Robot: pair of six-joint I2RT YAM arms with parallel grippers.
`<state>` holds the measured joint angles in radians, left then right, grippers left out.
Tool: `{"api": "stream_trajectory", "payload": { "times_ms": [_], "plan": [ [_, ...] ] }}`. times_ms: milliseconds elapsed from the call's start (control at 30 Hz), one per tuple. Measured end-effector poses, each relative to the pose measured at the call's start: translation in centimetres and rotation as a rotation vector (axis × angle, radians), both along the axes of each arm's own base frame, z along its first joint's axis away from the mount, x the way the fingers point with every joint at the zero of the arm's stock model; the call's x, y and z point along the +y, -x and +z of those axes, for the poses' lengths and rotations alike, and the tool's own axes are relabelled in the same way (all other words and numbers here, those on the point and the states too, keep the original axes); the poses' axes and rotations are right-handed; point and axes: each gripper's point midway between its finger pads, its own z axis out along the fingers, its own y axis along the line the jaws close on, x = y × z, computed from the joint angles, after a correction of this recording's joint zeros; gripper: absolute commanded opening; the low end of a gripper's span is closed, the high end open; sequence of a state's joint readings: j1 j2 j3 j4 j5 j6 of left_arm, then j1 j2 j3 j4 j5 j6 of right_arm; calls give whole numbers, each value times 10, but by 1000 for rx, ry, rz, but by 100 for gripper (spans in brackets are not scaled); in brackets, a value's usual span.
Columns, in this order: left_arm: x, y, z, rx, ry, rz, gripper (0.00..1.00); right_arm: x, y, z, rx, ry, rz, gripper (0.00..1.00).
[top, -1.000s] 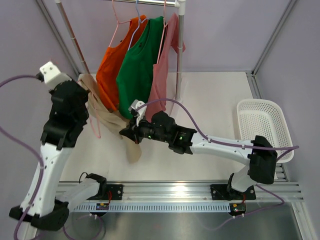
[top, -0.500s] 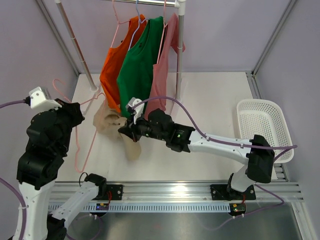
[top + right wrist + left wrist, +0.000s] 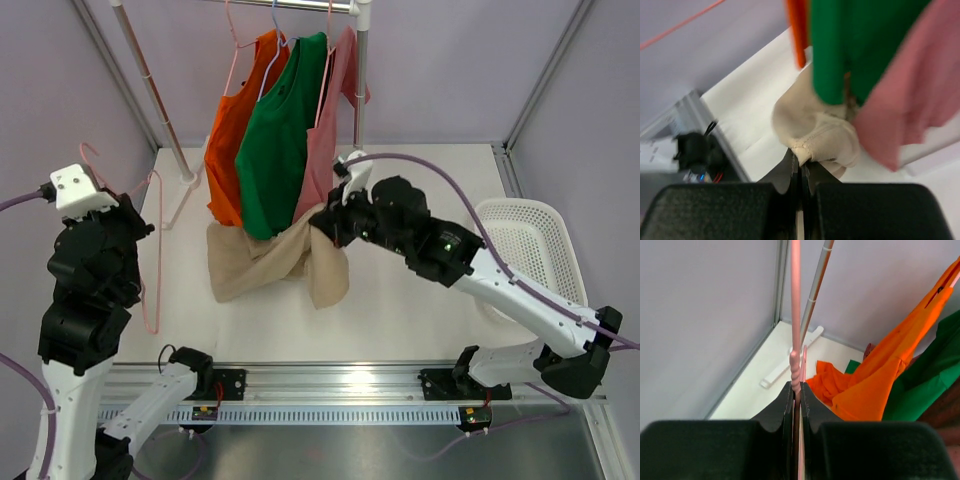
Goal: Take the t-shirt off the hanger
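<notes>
The beige t-shirt point(image 3: 270, 262) hangs from my right gripper point(image 3: 322, 225), which is shut on its hem; it drapes down to the table below the rack. In the right wrist view the beige cloth point(image 3: 817, 135) bunches at the fingertips. My left gripper point(image 3: 135, 228) is shut on the bare pink hanger point(image 3: 150, 290), held at the far left, apart from the shirt. In the left wrist view the hanger's twisted neck point(image 3: 795, 365) rises from between the closed jaws.
An orange shirt point(image 3: 235, 135), a green shirt point(image 3: 278, 140) and a pink shirt point(image 3: 330, 120) hang on the rack point(image 3: 360, 90) at the back. A white basket point(image 3: 525, 250) stands at the right. The rack's left leg point(image 3: 160, 110) slants beside my left arm.
My right gripper has pulled the beige shirt to the right, and the shirt has spread out below it. The left arm has moved the hanger further left, free of the shirt.
</notes>
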<state>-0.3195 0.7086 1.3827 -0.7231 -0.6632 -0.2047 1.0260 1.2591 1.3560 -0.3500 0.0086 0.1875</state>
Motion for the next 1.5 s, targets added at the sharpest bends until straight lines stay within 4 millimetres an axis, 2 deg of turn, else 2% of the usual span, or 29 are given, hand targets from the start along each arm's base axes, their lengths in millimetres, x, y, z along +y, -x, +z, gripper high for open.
{"api": "stream_trajectory", "payload": {
  "times_ms": [33, 100, 233, 333, 633, 800, 900, 1000, 1100, 1167, 1267, 1367, 1500],
  "plan": [
    [0, -3, 4, -9, -20, -3, 0, -10, -18, 12, -8, -6, -61, 0],
    [-2, -10, 12, -20, -50, -12, 0, -30, -41, 26, -19, -1, -159, 0],
    [-14, -35, 29, -31, -99, -50, 0, -69, -67, 46, -17, 12, -280, 0],
    [-22, -56, 36, -34, -114, -89, 0, -109, -84, 77, -38, 4, -399, 0],
    [-29, -116, 58, -86, -113, -192, 0, -211, -95, 204, -267, -84, -700, 0],
    [-46, -137, 61, -142, -128, -285, 0, -263, -115, 249, -354, -102, -869, 0],
    [-51, -149, 65, -176, -144, -314, 0, -286, -131, 258, -375, -96, -949, 0],
    [-50, -159, 61, -209, -172, -316, 0, -296, -142, 253, -387, -59, -992, 0],
    [-43, -168, 60, -234, -188, -299, 0, -310, -151, 247, -412, -18, -1041, 0],
    [-37, -176, 66, -265, -198, -282, 0, -329, -158, 252, -444, 0, -1111, 0],
    [-31, -187, 78, -328, -224, -270, 0, -362, -165, 268, -505, 1, -1220, 0],
    [-30, -195, 86, -373, -236, -279, 0, -388, -168, 294, -586, -23, -1301, 0],
    [-21, -214, 94, -404, -230, -284, 0, -410, -163, 316, -677, -37, -1379, 0]
  ]
}}
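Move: The right hand already holds the beige t-shirt, free of its hanger. The white basket stands about 51 cm to that hand's right, 12 ahead and 30 below. The pink top hangs some 22 cm ahead, the green one 18 ahead and 11 to the left. The left hand holds the empty hanger. The free left stretch of the rail lies roughly 35 cm straight ahead and 15 up, the orange top 21 ahead and 19 right. Sweeping right and up in one big swing, with a shorter reach forward, the right hand carries the pinched t-shirt some 40 cm across, away from the hanging tops to the basket's side. It turns clockwise about 80 degrees and tips its fingers up. Meanwhile the left hand takes the empty hanger about 20 cm forward and some 10 up towards the rail, its fingers tilting upward. ##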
